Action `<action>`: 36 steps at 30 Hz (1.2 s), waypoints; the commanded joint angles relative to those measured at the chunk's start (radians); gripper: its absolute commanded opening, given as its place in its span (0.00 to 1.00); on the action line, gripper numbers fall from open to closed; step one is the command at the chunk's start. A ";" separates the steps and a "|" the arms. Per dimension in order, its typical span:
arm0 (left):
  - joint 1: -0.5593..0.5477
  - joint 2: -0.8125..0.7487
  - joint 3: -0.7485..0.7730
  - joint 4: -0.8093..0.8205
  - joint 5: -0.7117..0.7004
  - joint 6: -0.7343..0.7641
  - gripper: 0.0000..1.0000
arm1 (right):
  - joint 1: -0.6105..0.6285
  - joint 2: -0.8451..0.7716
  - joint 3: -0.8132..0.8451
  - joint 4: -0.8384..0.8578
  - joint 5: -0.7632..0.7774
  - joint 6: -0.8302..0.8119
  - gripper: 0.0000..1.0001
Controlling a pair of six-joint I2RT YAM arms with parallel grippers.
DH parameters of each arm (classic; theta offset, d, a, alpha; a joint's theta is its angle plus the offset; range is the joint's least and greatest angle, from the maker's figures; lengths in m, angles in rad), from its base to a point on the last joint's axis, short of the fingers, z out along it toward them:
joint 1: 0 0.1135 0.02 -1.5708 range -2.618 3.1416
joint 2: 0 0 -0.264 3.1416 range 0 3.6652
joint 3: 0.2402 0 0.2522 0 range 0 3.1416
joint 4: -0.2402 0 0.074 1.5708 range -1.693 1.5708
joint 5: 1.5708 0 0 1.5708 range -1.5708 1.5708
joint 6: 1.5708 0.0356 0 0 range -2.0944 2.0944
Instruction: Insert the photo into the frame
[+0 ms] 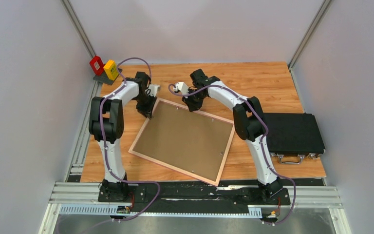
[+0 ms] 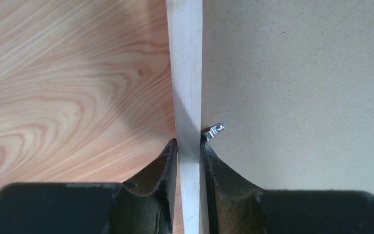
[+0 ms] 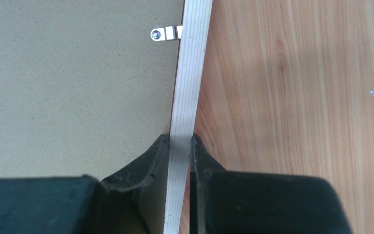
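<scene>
The frame lies back side up on the wooden table, tilted, with a plain brown backing board filling it. The photo is hidden from view. My left gripper stands at the frame's far left corner, my right gripper on its far edge. In the left wrist view the gripper is shut on the light wood rail, a metal tab just beside one finger. In the right wrist view the gripper is likewise shut on the rail, with a tab farther along.
A black case lies at the table's right edge, beside the right arm. A red box and a yellow box stand at the far left corner. Grey walls close in three sides.
</scene>
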 commanded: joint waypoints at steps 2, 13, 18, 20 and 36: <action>-0.007 0.033 0.038 0.067 0.016 0.004 0.25 | 0.008 -0.006 -0.028 0.032 0.001 -0.027 0.00; -0.007 -0.004 0.038 0.050 0.014 0.006 0.57 | 0.008 0.002 -0.032 0.034 0.005 -0.029 0.00; -0.007 0.002 0.050 0.048 0.010 0.007 0.60 | 0.008 0.002 -0.031 0.034 0.005 -0.026 0.00; -0.007 0.008 0.054 0.048 0.004 0.010 0.59 | 0.008 0.000 -0.032 0.034 0.006 -0.024 0.00; -0.007 -0.008 0.036 0.034 -0.043 0.056 0.55 | 0.008 0.003 -0.038 0.036 0.011 -0.026 0.00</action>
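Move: The small metal clip on the brown backing board is about 2 cm to the right of the left hand, level with it fore and aft and roughly 1 cm below; the frame's left rail lies right between its fingers. The frame's far left corner is some 10 cm ahead and 4 cm to the right, and the far rail's clip about 5 cm ahead and 13 cm to the right. From the right hand the first clip lies roughly 18 cm left and 4 cm back. The left hand lets go of the frame's left rail, its fingers spreading to a little over half open, and eases about 1 cm forward with almost no change of height or tilt, so that the rail ends up loose between the two fingers and the inner fingertip comes over or right up against the small metal clip. Meanwhile the right hand stays quite still with its fingers closed on the far rail, keeping its pinch there to hold the frame in place. ##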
